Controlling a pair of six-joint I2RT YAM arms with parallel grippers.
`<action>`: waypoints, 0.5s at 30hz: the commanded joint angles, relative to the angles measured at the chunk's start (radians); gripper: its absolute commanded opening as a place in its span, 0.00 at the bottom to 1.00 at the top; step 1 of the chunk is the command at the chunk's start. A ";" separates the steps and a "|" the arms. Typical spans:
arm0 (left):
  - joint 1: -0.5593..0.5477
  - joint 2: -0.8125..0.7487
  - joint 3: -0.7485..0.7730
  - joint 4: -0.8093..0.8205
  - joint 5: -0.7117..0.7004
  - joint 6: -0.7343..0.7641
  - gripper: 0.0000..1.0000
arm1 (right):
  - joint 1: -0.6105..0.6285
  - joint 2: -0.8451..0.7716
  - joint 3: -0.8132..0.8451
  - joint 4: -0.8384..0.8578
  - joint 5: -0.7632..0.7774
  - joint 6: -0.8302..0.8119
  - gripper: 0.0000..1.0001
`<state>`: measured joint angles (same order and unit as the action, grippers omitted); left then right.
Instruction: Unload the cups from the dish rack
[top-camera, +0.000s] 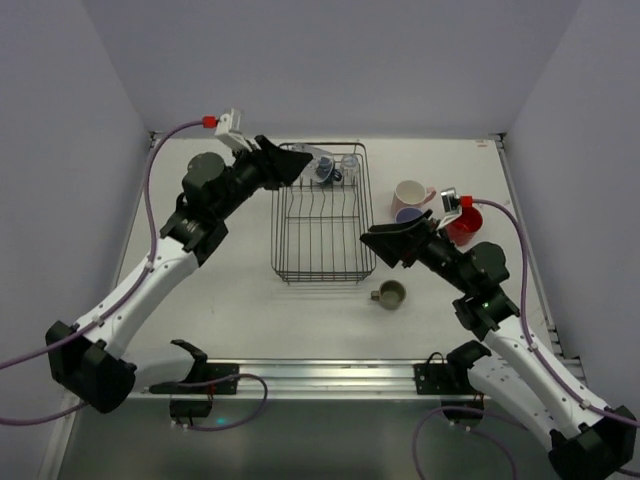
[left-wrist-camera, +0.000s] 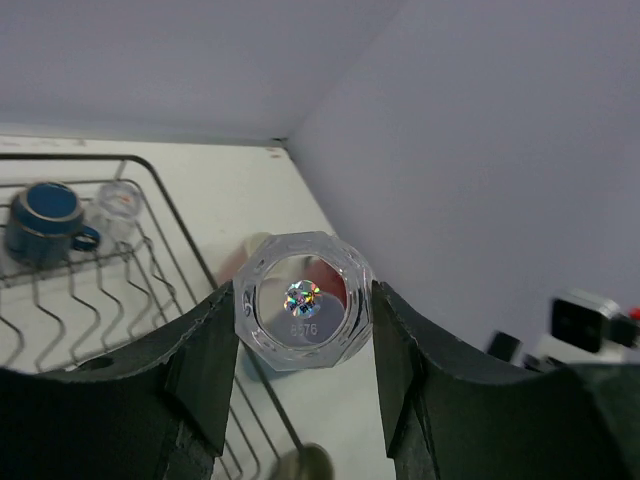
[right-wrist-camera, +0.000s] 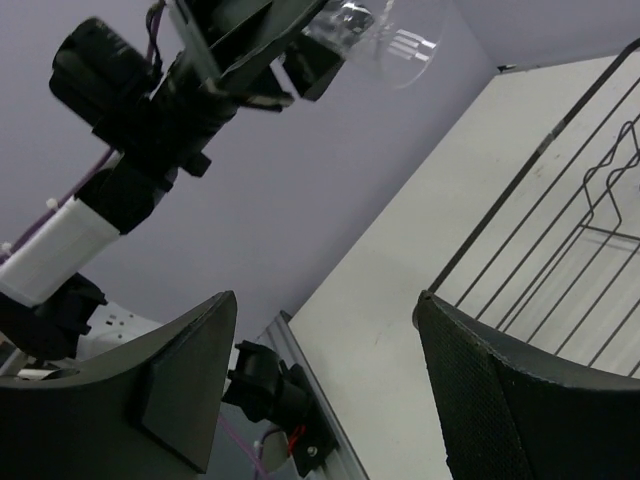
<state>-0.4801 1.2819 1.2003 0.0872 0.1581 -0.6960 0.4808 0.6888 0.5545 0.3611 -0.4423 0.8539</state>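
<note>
The dark wire dish rack (top-camera: 322, 215) stands mid-table. My left gripper (top-camera: 298, 162) hovers over its far left corner, shut on a clear faceted glass cup (left-wrist-camera: 303, 300) held by its sides, base towards the camera. Inside the rack's far end remain a dark blue cup (top-camera: 324, 170) and another clear glass (top-camera: 349, 163). My right gripper (top-camera: 380, 245) is open and empty beside the rack's right wall. To the right of the rack stand a pink mug (top-camera: 410, 193), a lavender cup (top-camera: 408, 215) and a red cup (top-camera: 463, 224); an olive-green cup (top-camera: 389, 294) sits in front.
Walls close in the table at the back and on both sides. A metal rail (top-camera: 320, 375) runs along the near edge between the arm bases. In the right wrist view the rack's wires (right-wrist-camera: 560, 230) lie just right of the open fingers.
</note>
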 joint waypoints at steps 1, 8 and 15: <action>-0.057 -0.134 -0.146 0.196 0.124 -0.206 0.00 | 0.015 0.031 -0.019 0.203 -0.029 0.097 0.75; -0.202 -0.222 -0.366 0.387 0.083 -0.322 0.00 | 0.051 0.051 -0.001 0.248 -0.065 0.106 0.75; -0.216 -0.204 -0.384 0.436 0.135 -0.324 0.00 | 0.056 0.060 -0.008 0.211 -0.038 0.096 0.75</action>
<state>-0.6888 1.0832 0.8055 0.3946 0.2535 -0.9909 0.5320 0.7403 0.5323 0.5339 -0.4908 0.9531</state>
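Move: Some 15 cm back, 14 cm to the right and 5 cm below the left hand is the open right gripper; the clear glass already in the left fingers is roughly 18 cm ahead, 11 cm left and 5 cm above the right hand. In the rack, the blue mug lies about 22 cm ahead, 6 cm right and 30 cm below the left hand. The brown mug is level with the right hand, 9 cm right and 29 cm below. Bringing the held glass back over the rack towards the open right gripper, the left hand travels about 12 cm back and 5 cm right, sinking some 3 cm late on and easing to a stop. Its wrist swings about 20 degrees clockwise and rolls left side down, grip kept. The right hand shifts only a couple of centimetres left, back and up, its fingers staying wide open. ##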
